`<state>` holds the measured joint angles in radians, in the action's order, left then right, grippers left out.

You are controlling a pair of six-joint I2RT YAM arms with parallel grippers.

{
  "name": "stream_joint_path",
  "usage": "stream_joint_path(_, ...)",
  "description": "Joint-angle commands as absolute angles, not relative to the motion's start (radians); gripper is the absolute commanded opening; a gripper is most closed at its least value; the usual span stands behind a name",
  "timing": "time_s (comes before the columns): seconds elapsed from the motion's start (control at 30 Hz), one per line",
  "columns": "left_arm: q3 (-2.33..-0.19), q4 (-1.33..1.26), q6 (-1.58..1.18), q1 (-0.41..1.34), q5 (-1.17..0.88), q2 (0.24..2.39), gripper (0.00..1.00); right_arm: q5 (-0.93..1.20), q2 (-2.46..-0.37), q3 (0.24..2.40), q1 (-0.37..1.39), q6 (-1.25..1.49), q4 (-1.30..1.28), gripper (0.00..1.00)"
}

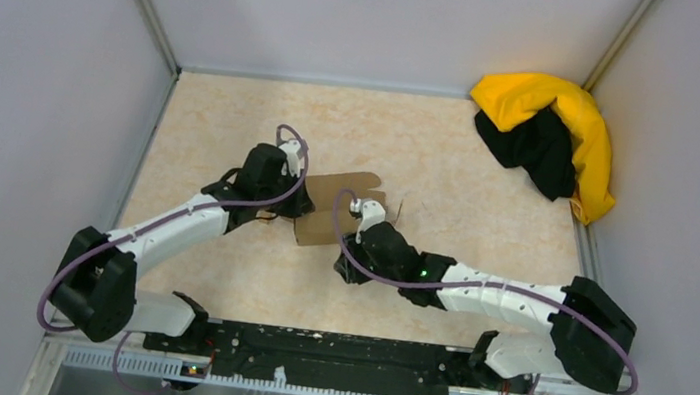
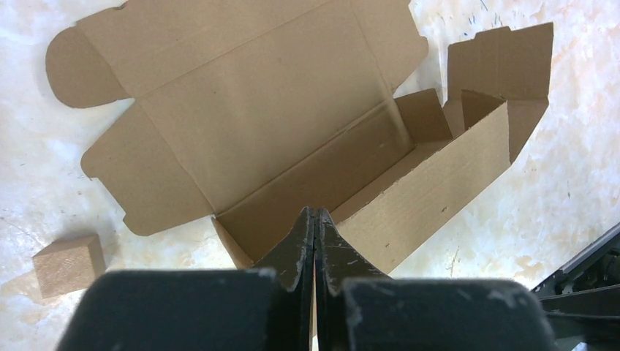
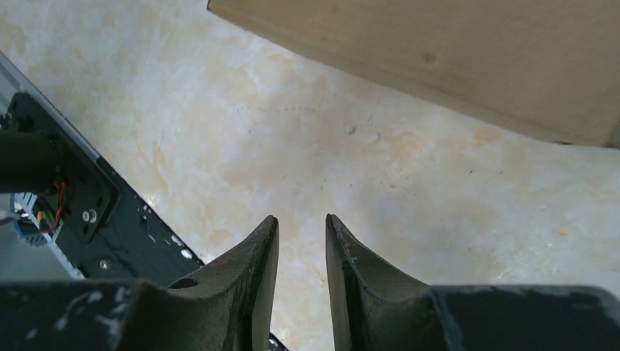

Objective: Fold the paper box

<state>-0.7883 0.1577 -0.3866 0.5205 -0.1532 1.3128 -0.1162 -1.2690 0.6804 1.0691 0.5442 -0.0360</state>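
The paper box (image 1: 340, 206) is brown cardboard, half formed, lying mid-table. In the left wrist view the paper box (image 2: 248, 110) shows its lid and flaps spread flat and one long side wall (image 2: 431, 190) standing upright. My left gripper (image 2: 315, 212) is shut, and that wall's top edge runs in between its fingertips. From above, the left gripper (image 1: 302, 207) sits at the box's near-left corner. My right gripper (image 3: 302, 219) is open over bare table with nothing between its fingers, just near of the box's outer side (image 3: 453, 58). The overhead view places the right gripper (image 1: 344, 267) below the box.
A small brown block lies left of the box. A yellow-and-black cloth heap (image 1: 550, 132) fills the far right corner. The black mounting rail (image 1: 336, 362) runs along the near edge, its middle close to the right gripper. Grey walls enclose the table.
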Motion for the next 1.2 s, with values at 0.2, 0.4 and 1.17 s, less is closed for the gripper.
stream_joint_path(0.2,-0.777,0.182,-0.413,0.612,-0.066,1.289,0.00,-0.208,-1.334,0.501,1.180,0.727,0.280,0.27)
stream_joint_path(0.4,-0.756,0.179,-0.438,0.697,-0.009,1.268,0.00,-0.355,-1.312,0.355,1.249,0.891,0.367,0.23)
stream_joint_path(1.17,-0.838,0.204,-0.491,0.916,0.163,1.350,0.00,-0.648,-1.617,0.066,1.248,1.416,1.110,0.09)
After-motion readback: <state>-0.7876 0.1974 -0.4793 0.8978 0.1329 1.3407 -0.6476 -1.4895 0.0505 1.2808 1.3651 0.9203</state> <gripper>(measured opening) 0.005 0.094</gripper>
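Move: The left hand already holds the top edge of the paper box's front wall near its left end; the wall's middle is about 9 cm to its right, level fore and aft, some 4 cm lower. The opened lid's middle lies about 6 cm ahead and 8 cm right, and the small block about 8 cm left, level with it. From the right hand, the wall's middle is some 9 cm straight ahead and 7 cm below; the upright end flap is about 14 cm ahead and 10 cm right. Keeping its closed fingers on the front wall's edge, the left hand draws the box's left end back and to the right, about 9 cm in all on the diagonal, sinking slightly towards the end. Meanwhile the right hand drops some 9 cm almost to the table while drawing back about 5 cm, then, now low, slides right and a little forward again as it turns clockwise and rolls its left side up (some 30 degrees each) and nearly closes its fingers, ending just off the wall's outer face. ##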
